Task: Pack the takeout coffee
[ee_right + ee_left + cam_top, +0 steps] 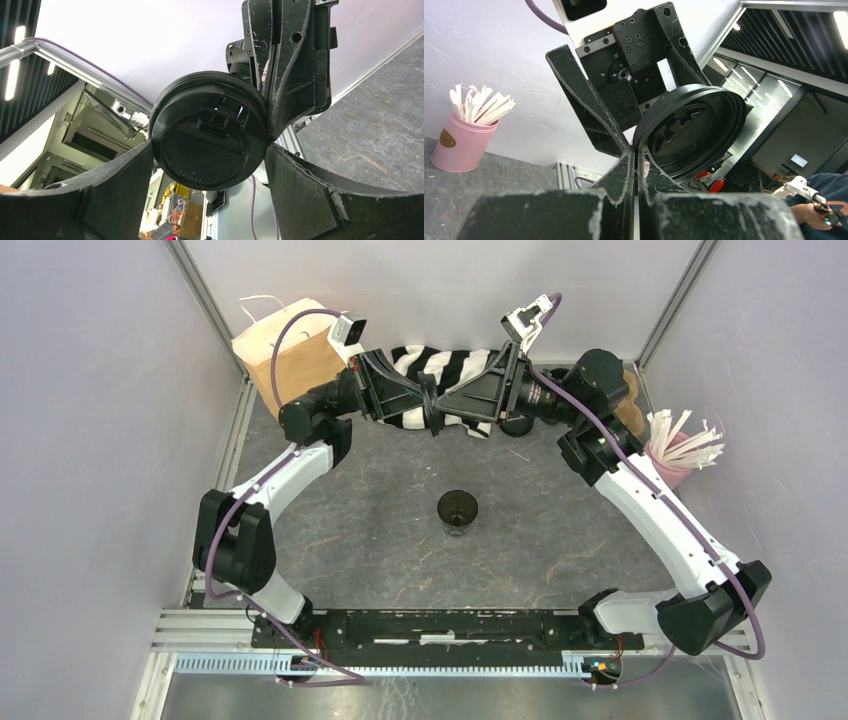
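Observation:
A flat black lid (691, 127) hangs in the air over the back of the table. My left gripper (638, 152) is shut on its rim, pinching the edge between the fingertips. My right gripper (207, 150) faces the lid's top (207, 145) and is open, one finger close on each side of it. From above, the left gripper (420, 400) and the right gripper (455, 400) meet tip to tip above a striped cloth. A lidless black cup (458, 511) stands upright mid-table, apart from both arms. The takeout coffee is this cup, with its lid off.
A brown paper bag (285, 345) stands in the back left corner. A black-and-white striped cloth (450, 368) lies along the back wall under the grippers. A pink pot of white stirrers (675, 455) stands at the right wall. Walls close three sides.

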`<state>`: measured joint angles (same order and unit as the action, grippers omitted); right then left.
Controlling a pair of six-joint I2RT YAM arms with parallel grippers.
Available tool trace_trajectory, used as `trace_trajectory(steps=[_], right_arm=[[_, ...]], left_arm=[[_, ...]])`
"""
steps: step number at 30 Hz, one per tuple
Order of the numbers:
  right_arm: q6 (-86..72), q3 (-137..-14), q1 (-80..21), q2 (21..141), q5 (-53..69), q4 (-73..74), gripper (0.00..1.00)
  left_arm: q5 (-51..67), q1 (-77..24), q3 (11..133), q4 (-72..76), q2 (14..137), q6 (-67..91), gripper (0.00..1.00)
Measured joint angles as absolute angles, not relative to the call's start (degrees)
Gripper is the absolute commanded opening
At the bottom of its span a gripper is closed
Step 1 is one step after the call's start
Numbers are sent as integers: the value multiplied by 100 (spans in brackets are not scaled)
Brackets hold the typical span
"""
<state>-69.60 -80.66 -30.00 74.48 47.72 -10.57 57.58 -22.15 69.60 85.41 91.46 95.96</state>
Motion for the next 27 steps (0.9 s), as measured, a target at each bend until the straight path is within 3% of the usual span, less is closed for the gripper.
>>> trace_trajectory(steps=[16, 21, 24, 27], right_arm=[[-7194, -7843, -2961, 7376, 4598, -1328, 82], [-7081, -7537, -2635, 7157, 4604, -1264, 82], [-6740, -7083, -2176, 6827, 4633, -989, 83], [-6023, -6829, -1767, 6608, 4628, -189, 84]], left_arm=[[5852, -2032, 6270, 8541, 8761, 9159, 69], [5767, -1774, 5559, 8265, 7979, 8597, 78], [5596, -1675, 5188, 7380, 7336, 7843, 87], [4950, -1682, 5162, 4797, 6396, 6370, 93]])
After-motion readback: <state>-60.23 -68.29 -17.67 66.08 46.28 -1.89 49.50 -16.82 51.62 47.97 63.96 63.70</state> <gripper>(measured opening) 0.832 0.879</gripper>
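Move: The cup the lid is meant for stands about 42 cm below the right hand and some 7 cm to its right, roughly level with it in reach. The spare lid lies on the table around 22 cm to the right of that hand and 28 cm farther out; the striped cloth lies some 37 cm ahead, 3 cm to the right. From the left hand, the cup is about 8 cm to the right, level in reach, 41 cm down. Letting go of the lid's rim, the left fingers open wide while that hand draws away about 5 cm to the left and sinks some 3 cm, swinging roughly 25 degrees counter-clockwise. The right fingers keep the lid between them; after a short hold the hand carries it down 7 cm, 6–7 cm to the right and 4 cm forward, towards the cup, turning some 15 degrees clockwise. ##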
